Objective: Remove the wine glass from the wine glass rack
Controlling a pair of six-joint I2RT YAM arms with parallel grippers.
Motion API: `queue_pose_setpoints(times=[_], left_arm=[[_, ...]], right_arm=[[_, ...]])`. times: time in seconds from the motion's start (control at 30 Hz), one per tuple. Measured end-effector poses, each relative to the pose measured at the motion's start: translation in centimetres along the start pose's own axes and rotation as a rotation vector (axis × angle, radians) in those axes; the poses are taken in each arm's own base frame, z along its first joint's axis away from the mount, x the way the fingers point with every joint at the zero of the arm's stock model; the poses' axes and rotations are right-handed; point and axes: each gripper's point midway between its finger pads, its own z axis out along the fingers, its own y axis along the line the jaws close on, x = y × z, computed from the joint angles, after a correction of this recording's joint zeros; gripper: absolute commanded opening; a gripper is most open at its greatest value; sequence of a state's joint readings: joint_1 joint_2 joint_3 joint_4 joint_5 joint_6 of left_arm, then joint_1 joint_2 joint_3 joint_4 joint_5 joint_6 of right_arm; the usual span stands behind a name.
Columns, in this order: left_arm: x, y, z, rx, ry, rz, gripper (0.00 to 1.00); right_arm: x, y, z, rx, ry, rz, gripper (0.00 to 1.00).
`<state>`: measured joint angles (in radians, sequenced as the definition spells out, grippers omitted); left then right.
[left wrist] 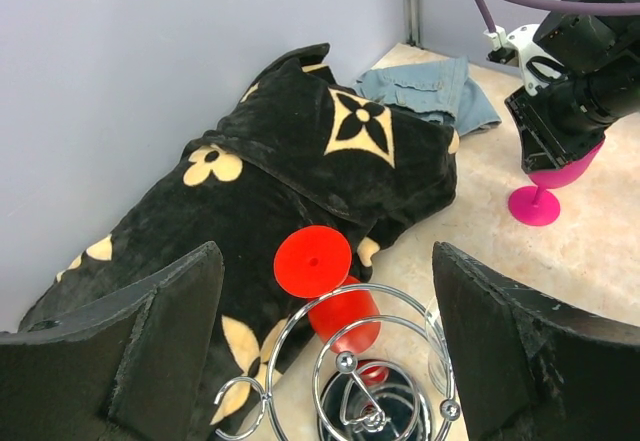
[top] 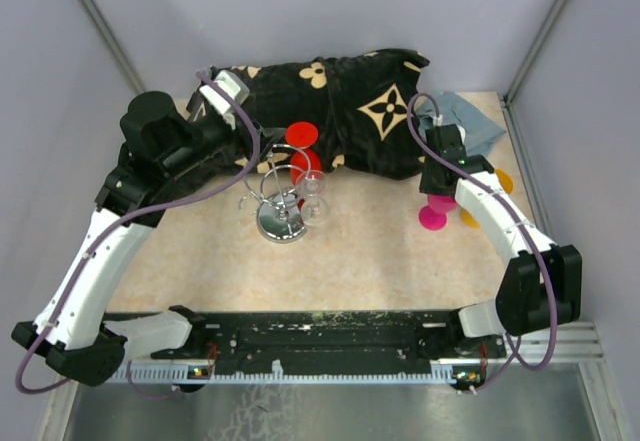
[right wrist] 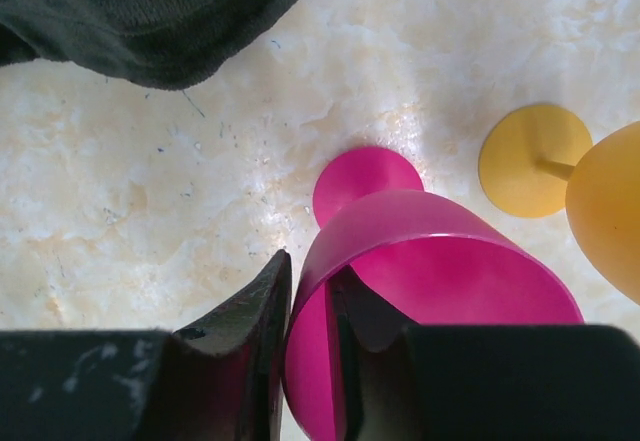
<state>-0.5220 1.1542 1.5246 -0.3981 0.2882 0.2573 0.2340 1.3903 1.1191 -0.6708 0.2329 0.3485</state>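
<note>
The chrome wine glass rack (top: 283, 216) stands on its round mirrored base in front of the blanket; it also shows in the left wrist view (left wrist: 345, 366). A red wine glass (top: 303, 153) (left wrist: 340, 306) hangs upside down on it, foot up. A clear glass (top: 315, 199) hangs on its right side. My left gripper (top: 258, 161) (left wrist: 325, 261) is wide open and empty above the rack. My right gripper (top: 437, 189) (right wrist: 310, 321) is opening around the rim of a pink wine glass (right wrist: 440, 251) (left wrist: 535, 201), one finger inside the bowl, away from the rack.
A black blanket with beige flowers (top: 340, 101) (left wrist: 300, 161) lies behind the rack. A blue cloth (top: 468, 119) (left wrist: 430, 91) lies at the back right. An orange wine glass (top: 500, 183) (right wrist: 610, 211) stands beside the pink one. Grey walls enclose the table.
</note>
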Motion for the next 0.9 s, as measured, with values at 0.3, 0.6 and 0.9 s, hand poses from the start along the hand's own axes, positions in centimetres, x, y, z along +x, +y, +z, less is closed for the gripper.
queue_pose_setpoints(times=[0.3, 0.6, 0.9], left_arm=[[0.1, -0.1, 0.1, 0.000, 0.002, -0.019, 0.89], [-0.1, 3.0, 1.3, -0.128, 0.016, -0.058, 0.87], [4.7, 14.3, 3.2, -0.254, 0.082, -0.381, 0.87]], right_arm=[[0.4, 0.3, -0.8, -0.021, 0.039, -0.002, 0.50], [-11.4, 3.1, -11.5, -0.188, -0.264, 0.079, 0.53], [-18.7, 11.2, -16.1, -0.558, -0.373, 0.142, 0.52]])
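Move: At the rim of the pink glass, right fingers astride its left wall, the glass's middle lies about 4 cm right, 1 cm back and 6 cm below. The yellow glass stands 10 cm farther right, level with the pink one. The red glass hanging on the rack is roughly 27 cm left, 7 cm ahead and 5 cm above. From the left hand, that red glass lies about 11 cm ahead, 7 cm right and 25 cm below. Opening from nearly shut to about half, the right fingers free the pink rim as the hand eases slightly back; the hand then climbs steeply some 25 cm and swings left and forward to the rack's side, its fingers tipping up. The open left hand sweeps about 15 cm forward and left over the dark cushion, tipping down and turning counter-clockwise. ##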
